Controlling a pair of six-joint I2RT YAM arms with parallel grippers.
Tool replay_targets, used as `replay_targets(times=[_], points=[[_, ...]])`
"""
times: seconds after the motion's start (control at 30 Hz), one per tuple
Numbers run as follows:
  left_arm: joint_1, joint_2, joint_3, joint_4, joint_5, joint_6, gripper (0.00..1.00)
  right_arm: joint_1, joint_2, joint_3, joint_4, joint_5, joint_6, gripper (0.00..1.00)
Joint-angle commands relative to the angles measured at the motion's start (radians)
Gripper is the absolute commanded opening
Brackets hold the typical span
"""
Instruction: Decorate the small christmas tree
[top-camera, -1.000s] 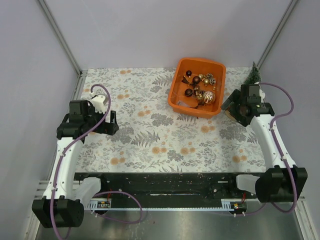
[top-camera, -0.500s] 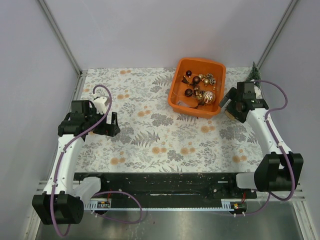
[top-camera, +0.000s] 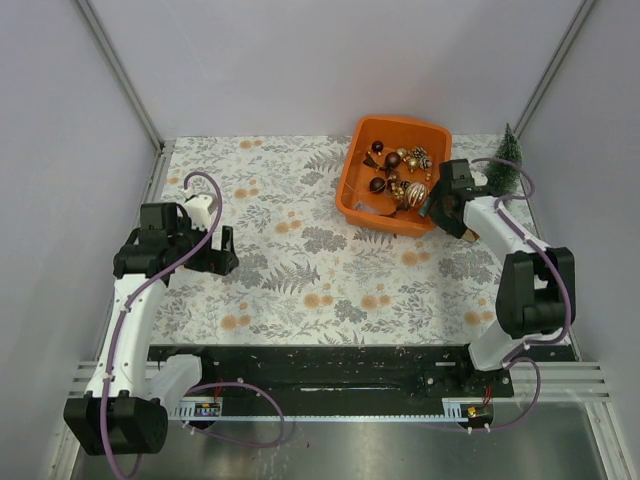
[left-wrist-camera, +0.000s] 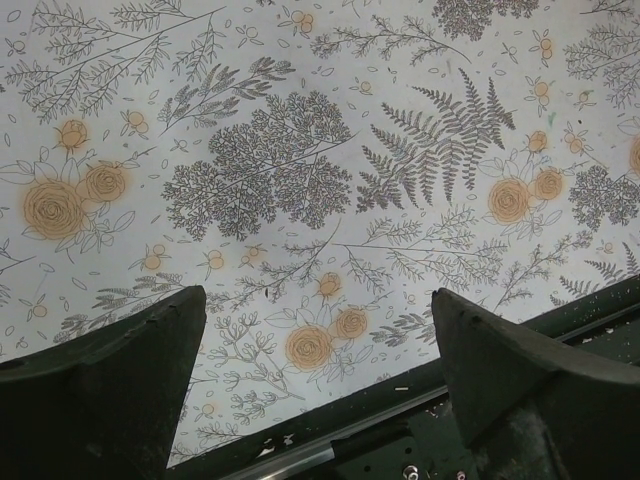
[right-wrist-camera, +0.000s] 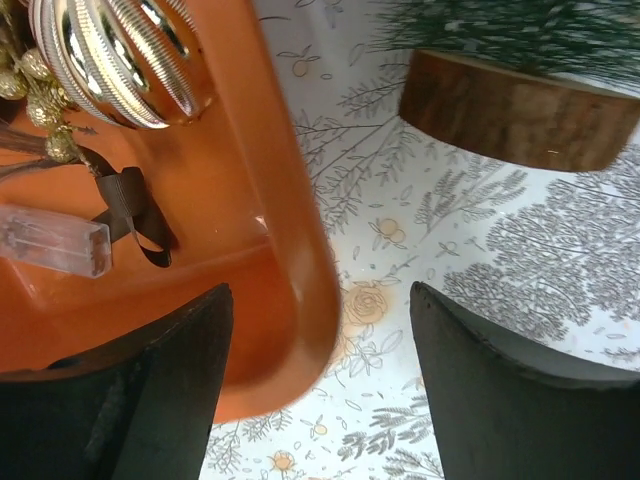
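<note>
The small christmas tree stands upright at the table's far right; the right wrist view shows its round brown base under dark green foliage. Just left of it is the orange tub of gold and brown baubles. My right gripper hangs open over the tub's near right corner. In its wrist view the gripper straddles the tub's rim, gripping nothing, with a ribbed gold bauble inside. Far off at the left, my left gripper is open and empty over the floral cloth.
A floral cloth covers the table between grey walls. The black rail with the arm bases runs along the near edge. A brown ribbon and a clear plastic piece lie in the tub.
My right arm has swung left from in front of the tree to the tub's near right corner, so more of the tree now shows. The left arm has not moved.
</note>
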Motion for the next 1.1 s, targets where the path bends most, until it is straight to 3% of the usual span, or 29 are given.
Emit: replay_targets(times=[0.0, 0.17, 0.5, 0.8, 0.97, 1.07], points=[[0.003, -0.031, 0.027, -0.012, -0.029, 0.015, 0.99, 0.066, 0.087, 0.093, 0.040, 0.075, 0.013, 0.77], [0.003, -0.058, 0.018, -0.012, -0.054, 0.029, 0.99, 0.105, 0.147, 0.140, 0.020, 0.083, 0.013, 0.63], [0.003, -0.046, 0.003, 0.005, -0.040, 0.035, 0.99, 0.201, 0.115, 0.044, 0.080, 0.094, 0.057, 0.39], [0.003, -0.052, -0.007, 0.014, -0.060, 0.036, 0.99, 0.355, 0.078, 0.013, 0.069, 0.114, 0.135, 0.39], [0.003, -0.060, -0.005, 0.016, -0.074, 0.042, 0.99, 0.470, 0.041, -0.037, 0.012, 0.138, 0.316, 0.41], [0.003, -0.055, 0.024, -0.003, -0.089, 0.042, 0.99, 0.537, -0.002, -0.114, 0.011, 0.126, 0.457, 0.48]])
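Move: The orange bin's middle lies about 10 cm ahead of the right hand, 12 cm to its left and 6 cm below; its near right rim corner is much closer, some 4 cm left, 2 cm ahead and 3 cm lower. The striped ball in the bin is about 9 cm ahead and 8 cm left, the tree's wooden base about 6 cm ahead and 6 cm right. From the left hand the bin's middle is roughly 26 cm ahead and 29 cm right. The right hand eases left, forward and down by a few centimetres, so that one finger comes inside the orange bin and the other outside, while the half-closing fingers pinch the right-hand rim near its near corner. Keeping that hold at an even height, it drags the bin left about 12 cm, away from the tree, curving back towards the base by some 5 cm and turning roughly 10 degrees counter-clockwise. ##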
